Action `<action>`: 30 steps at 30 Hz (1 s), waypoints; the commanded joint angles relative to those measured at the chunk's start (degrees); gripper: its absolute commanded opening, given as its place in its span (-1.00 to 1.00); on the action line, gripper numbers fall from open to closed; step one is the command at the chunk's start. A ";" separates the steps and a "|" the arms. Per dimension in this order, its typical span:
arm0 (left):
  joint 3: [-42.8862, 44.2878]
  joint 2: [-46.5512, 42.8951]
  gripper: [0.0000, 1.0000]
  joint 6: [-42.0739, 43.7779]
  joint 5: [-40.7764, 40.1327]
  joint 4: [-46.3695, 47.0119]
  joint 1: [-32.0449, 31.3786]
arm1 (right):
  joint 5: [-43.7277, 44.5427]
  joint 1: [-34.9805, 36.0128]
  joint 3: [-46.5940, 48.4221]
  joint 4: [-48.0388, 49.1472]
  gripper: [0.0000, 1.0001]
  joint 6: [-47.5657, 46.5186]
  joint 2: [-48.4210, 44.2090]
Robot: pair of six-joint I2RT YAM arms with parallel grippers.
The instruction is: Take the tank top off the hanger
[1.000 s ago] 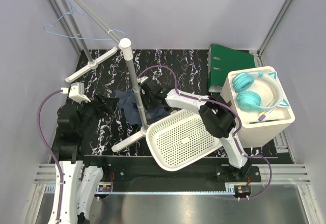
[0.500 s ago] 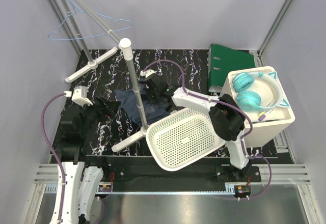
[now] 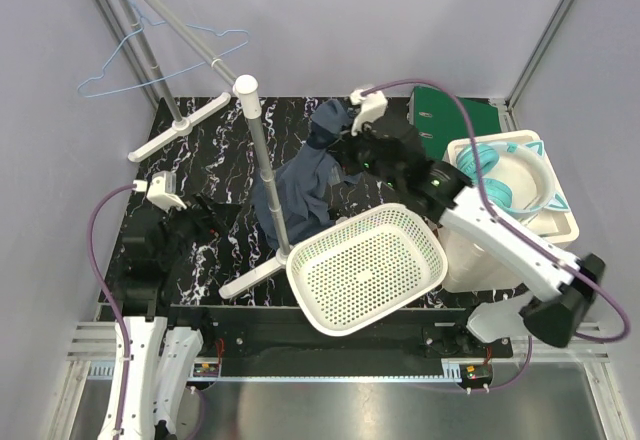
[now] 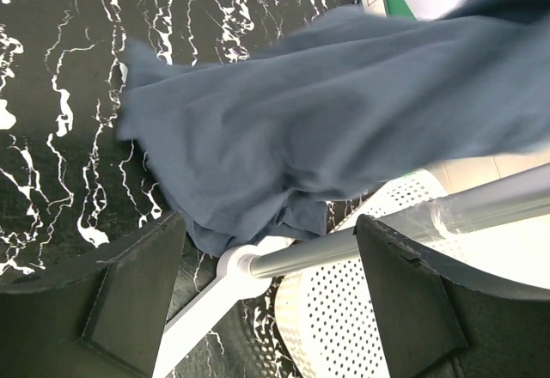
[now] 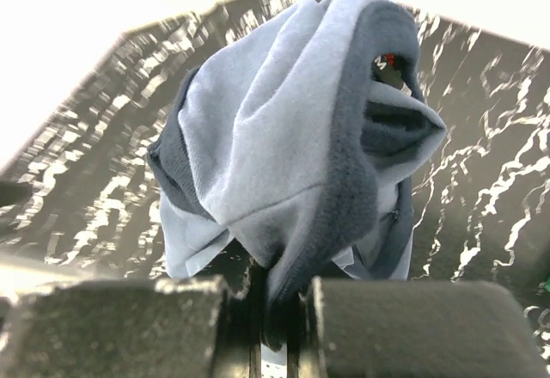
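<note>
The dark navy tank top [image 3: 295, 185] hangs in the air from my right gripper [image 3: 348, 145], which is shut on a bunched fold of it [image 5: 284, 137]; its lower end drapes down by the stand pole. In the right wrist view the cloth is pinched between the jaws of that gripper [image 5: 279, 318]. The light-blue wire hanger [image 3: 104, 63] hangs bare on the rail at the back left, apart from the garment. My left gripper [image 3: 213, 210] stands open low at the left, holding nothing. In its own view the tank top [image 4: 326, 112] hangs beyond the fingers [image 4: 129, 301].
A white-and-grey stand pole [image 3: 262, 160] rises mid-table, its foot [image 3: 250, 275] beside a tilted white perforated basket [image 3: 365, 265]. A green binder [image 3: 450, 125] lies at the back right. A white box [image 3: 545, 235] holds teal headphones [image 3: 490, 195].
My right gripper shut on the tank top where it lay on the table and has lifted it up and toward the back right. The hanger swung on the rail. The left arm barely moved.
</note>
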 commanded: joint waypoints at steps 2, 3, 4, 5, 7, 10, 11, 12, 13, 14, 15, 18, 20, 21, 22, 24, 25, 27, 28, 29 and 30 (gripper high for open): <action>0.11 0.42 0.66 -0.16 3.15 2.32 -0.10 | -0.07 -0.07 -2.56 -2.08 -1.00 0.04 -12.40; 0.11 0.24 0.66 -0.17 3.42 2.41 -0.18 | -0.42 0.02 -3.17 -2.61 -1.00 0.13 -13.89; 0.19 0.07 0.66 -0.34 3.51 2.41 -0.10 | -0.60 -0.07 -3.35 -3.22 -1.00 0.30 -16.87; 0.11 0.06 0.66 -0.43 3.86 2.41 -0.10 | -0.77 -0.07 -3.35 -4.53 -1.00 0.48 -18.29; 0.19 0.15 0.66 -0.69 4.12 2.58 -0.10 | -1.56 -0.07 -2.74 -5.68 -1.00 0.74 -22.32; 0.02 0.59 0.66 -1.22 4.74 3.02 -0.10 | -2.79 -0.07 -0.37 -7.53 -1.00 1.18 -26.19; 0.02 0.59 0.66 -1.48 5.09 3.20 -0.18 | -2.97 -0.07 0.42 -8.49 -1.00 1.01 -26.73; -0.07 0.68 0.66 -1.57 5.18 3.63 -0.18 | -3.14 -0.07 1.91 -8.85 -1.00 0.84 -27.35; -0.07 0.68 0.66 -2.01 5.35 3.72 -0.18 | -3.15 0.02 2.79 -9.38 -1.00 0.66 -27.88; -0.07 0.68 0.66 -2.10 5.61 3.81 -0.18 | -3.06 -0.07 3.50 -10.34 -1.00 -0.13 -28.14; -0.16 0.59 0.66 -2.19 5.88 3.99 -0.10 | -2.62 0.02 4.63 -10.78 -1.00 -0.48 -28.41; -0.07 0.68 0.66 -2.54 6.58 3.99 -0.18 | -1.74 0.02 6.48 -12.10 -1.00 -1.80 -28.67; 0.11 0.59 0.66 -2.80 7.28 3.90 -0.10 | -1.56 -0.07 7.54 -12.98 -1.00 -2.85 -28.85; 0.37 0.68 0.66 -2.80 7.37 3.99 -0.18 | -0.87 -0.07 8.15 -13.07 -1.00 -3.12 -29.02; 0.46 0.68 0.66 -2.98 7.72 3.90 -0.18 | -0.77 -0.07 8.42 -13.42 -1.00 -3.47 -29.20; 0.90 0.68 0.66 -3.24 8.25 3.99 -0.18 | -0.42 -0.07 8.34 -13.51 -1.00 -3.47 -29.46; 0.90 0.68 0.66 -3.33 8.43 3.99 -0.18 | -0.42 -0.07 8.16 -13.69 -1.00 -3.47 -29.72; 0.90 0.59 0.67 -3.50 8.60 3.90 -0.18 | -0.16 0.02 8.07 -13.60 -1.00 -3.39 -30.08; 0.98 0.59 0.66 -3.59 8.69 3.99 -0.18 | -0.16 -0.07 8.33 -13.69 -1.00 -3.30 -30.08; 0.81 0.59 0.66 -3.59 8.78 4.08 -0.18 | 0.19 0.02 8.68 -13.69 -1.00 -3.30 -30.25; 0.72 0.68 0.66 -3.59 8.87 3.99 -0.18 | -0.15 -0.07 9.30 -13.69 -1.00 -3.21 -30.52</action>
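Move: The white basket that the held tank top is being taken to lies about 16 cm back and 6 cm to the right of the right hand, its middle roughly 26 cm lower. The foot of the rack's near pole is some 12 cm back and 11 cm to this hand's left, on the table; the box with the headphones stands about 37 cm to its right and 2 cm back. From the left hand, the basket is roughly 28 cm to the right, 6 cm back and 18 cm down. The tank top, still pinched near one end in the shut right fingers, is swept back and to the right by about 18 cm, away from the rack's near pole towards the basket, and lifted some 16 cm along the way. The hand tips its fingers up by about 20 degrees to nearly level, then eases to a stop high over the basket's right side. ##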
